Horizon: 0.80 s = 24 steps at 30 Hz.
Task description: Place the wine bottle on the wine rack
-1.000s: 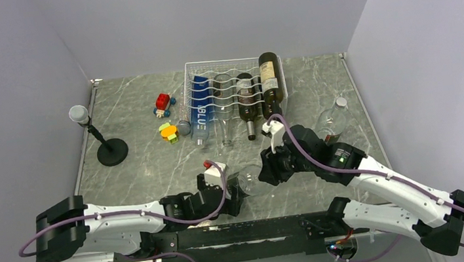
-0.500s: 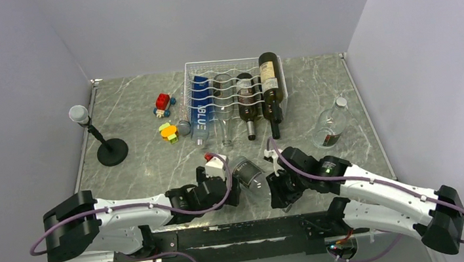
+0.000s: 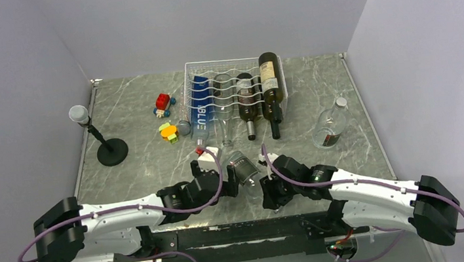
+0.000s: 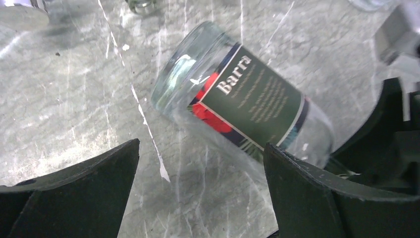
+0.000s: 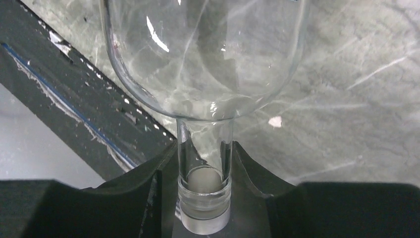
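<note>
A clear wine bottle (image 3: 244,168) with a dark "Barra" label (image 4: 250,101) lies low over the marble near the front edge, base pointing away. My right gripper (image 3: 270,193) is shut on its neck (image 5: 204,163), the capped mouth sitting between the fingers. Just left of the bottle, my left gripper (image 3: 225,187) is open; the bottle's body lies beyond its right finger (image 4: 307,193), with only bare marble between the fingers. At the back stands the white wire wine rack (image 3: 234,60), which holds a blue bottle (image 3: 201,110) and dark bottles (image 3: 269,86).
A microphone on a round black stand (image 3: 111,151) is at the left. Small toy blocks (image 3: 162,102) lie left of the rack. A clear bottle (image 3: 332,126) stands at the right. The black rail (image 3: 247,231) runs along the near edge.
My right gripper has drawn back toward the near edge with the bottle's neck, swinging the base away. My left gripper, still open, has shifted slightly forward beside the bottle.
</note>
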Tool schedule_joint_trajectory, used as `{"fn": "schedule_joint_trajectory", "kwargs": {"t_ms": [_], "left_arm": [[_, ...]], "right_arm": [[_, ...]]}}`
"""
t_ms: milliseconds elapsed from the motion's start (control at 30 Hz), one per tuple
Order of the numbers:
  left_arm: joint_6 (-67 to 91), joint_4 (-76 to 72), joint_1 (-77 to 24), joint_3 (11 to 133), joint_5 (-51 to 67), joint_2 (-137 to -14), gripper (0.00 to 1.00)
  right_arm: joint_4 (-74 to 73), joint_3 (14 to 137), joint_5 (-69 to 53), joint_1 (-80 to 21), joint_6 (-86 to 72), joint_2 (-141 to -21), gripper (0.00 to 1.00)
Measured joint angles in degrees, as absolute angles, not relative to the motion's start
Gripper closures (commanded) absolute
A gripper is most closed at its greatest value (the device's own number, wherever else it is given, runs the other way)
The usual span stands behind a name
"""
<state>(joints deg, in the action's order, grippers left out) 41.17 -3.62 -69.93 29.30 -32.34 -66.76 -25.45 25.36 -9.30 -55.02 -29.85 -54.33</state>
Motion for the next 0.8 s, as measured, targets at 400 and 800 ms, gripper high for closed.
{"fn": "schedule_joint_trajectory", "kwargs": {"t_ms": [400,800], "left_arm": [[41.36,0.03,-69.67,29.28,-34.74,-56.07,0.01],[41.41,8.51,-69.56,29.36,-39.22,-46.0,0.01]], "right_arm": [[-16.95,25.56,1.56,-60.73,-31.38,-59.55,0.68],[-17.1,32.18,11.38,-65.54,-33.76,-71.81,0.34]]}}
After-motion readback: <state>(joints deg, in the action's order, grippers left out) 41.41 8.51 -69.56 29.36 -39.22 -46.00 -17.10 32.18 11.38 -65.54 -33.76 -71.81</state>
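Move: The right hand holds the clear Barra bottle by its neck; the bottle's body lies some 10 cm ahead and 9 cm left of it. The bare table spot it is being taken to is about 13 cm ahead, 13 cm left and 5 cm below. In the rack behind, at about hand height, the glass bottle's mouth is roughly 21 cm ahead and 14 cm left, the silver-necked bottle's mouth 21 cm ahead and 5 cm left. From the open left hand, the Barra bottle's body is about 7 cm right, 2 cm ahead and 4 cm lower. Forward and left in about equal parts, some 5 cm in all, the right hand carries the Barra bottle by the neck towards the rack side of the table. It tilts about 15 degrees so the fingertips swing forward, then sinks a centimetre or so while its fingers open and let go of the neck. The left hand, still wide open, rises about 7 cm and draws 5 cm left, away from the bottle. ##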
